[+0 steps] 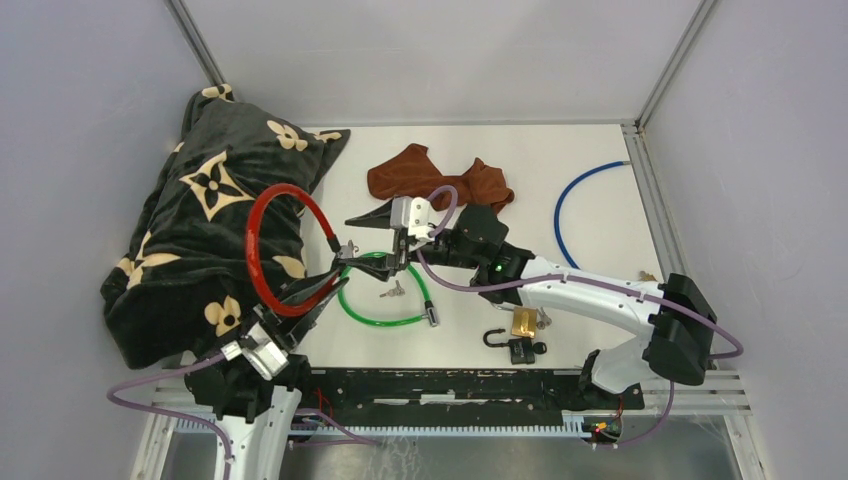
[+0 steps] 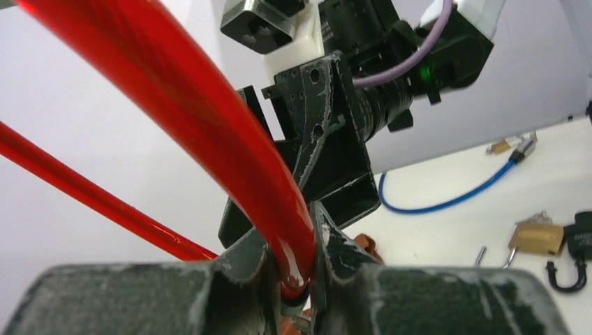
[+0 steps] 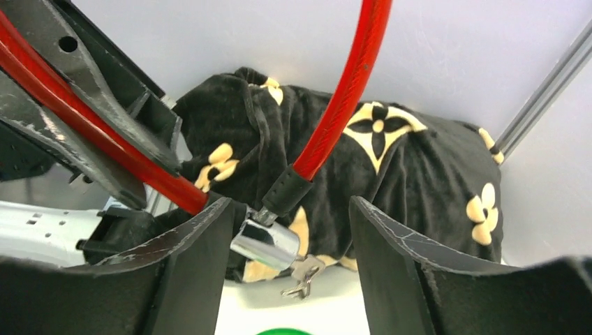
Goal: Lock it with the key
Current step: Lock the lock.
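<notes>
A red cable lock (image 1: 262, 215) hangs in the air as a loop over the left of the table. My left gripper (image 1: 338, 268) is shut on the red cable (image 2: 209, 118), which is pinched between its fingers (image 2: 335, 244). The cable's silver lock cylinder (image 3: 269, 241) hangs at its end, and a key (image 3: 305, 269) sticks out of it with a second key dangling from a ring. My right gripper (image 3: 290, 202) stands open with the cylinder between its fingers, close to the left one; neither finger is on the key.
A green cable lock (image 1: 350, 305) lies on the table below the grippers, with loose keys (image 1: 393, 292) inside its loop. A brass padlock (image 1: 523, 322) and a black padlock (image 1: 520, 350) lie near the front. There is a blue cable (image 1: 565, 205) at the right, a brown cloth (image 1: 420, 175) at the back and a black flowered blanket (image 1: 200, 230) at the left.
</notes>
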Controlling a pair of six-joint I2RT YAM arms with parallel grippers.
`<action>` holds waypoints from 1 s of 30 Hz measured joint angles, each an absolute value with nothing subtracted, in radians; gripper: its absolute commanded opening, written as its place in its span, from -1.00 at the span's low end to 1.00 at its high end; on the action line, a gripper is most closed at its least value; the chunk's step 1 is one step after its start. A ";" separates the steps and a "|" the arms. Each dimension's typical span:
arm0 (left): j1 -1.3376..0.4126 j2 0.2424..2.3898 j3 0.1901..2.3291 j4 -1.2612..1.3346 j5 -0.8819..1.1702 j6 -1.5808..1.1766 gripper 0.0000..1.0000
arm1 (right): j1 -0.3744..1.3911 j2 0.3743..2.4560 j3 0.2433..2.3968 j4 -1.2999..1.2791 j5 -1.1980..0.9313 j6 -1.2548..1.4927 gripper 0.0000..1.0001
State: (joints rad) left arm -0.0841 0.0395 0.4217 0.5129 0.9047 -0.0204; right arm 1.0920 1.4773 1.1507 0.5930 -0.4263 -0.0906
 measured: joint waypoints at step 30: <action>-0.080 0.080 0.505 0.263 1.153 0.120 -0.97 | 0.929 1.378 1.063 0.360 -0.646 -0.144 0.96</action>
State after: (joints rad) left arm -0.0799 0.0799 0.5049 0.2630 1.1530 0.1196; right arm 0.9291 1.3785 1.0626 0.3595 -0.6460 -0.1444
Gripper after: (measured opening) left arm 0.204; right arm 0.978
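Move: The red cable lock's head lies just off the open right fingertips: about 3 cm to the left, 1 cm back and 1 cm down. Its keys hang about 4 cm left, 1 cm ahead and 3 cm below that hand; the green cable lock's centre is some 22 cm below, level ahead and 4 cm right. From the left hand, which grips the red cable, the head is some 6 cm ahead, 3 cm right and 3 cm lower. Right hand sinks about 5 cm and shifts right, fingers opening wide; left, still gripping cable, dips, then half rises. ##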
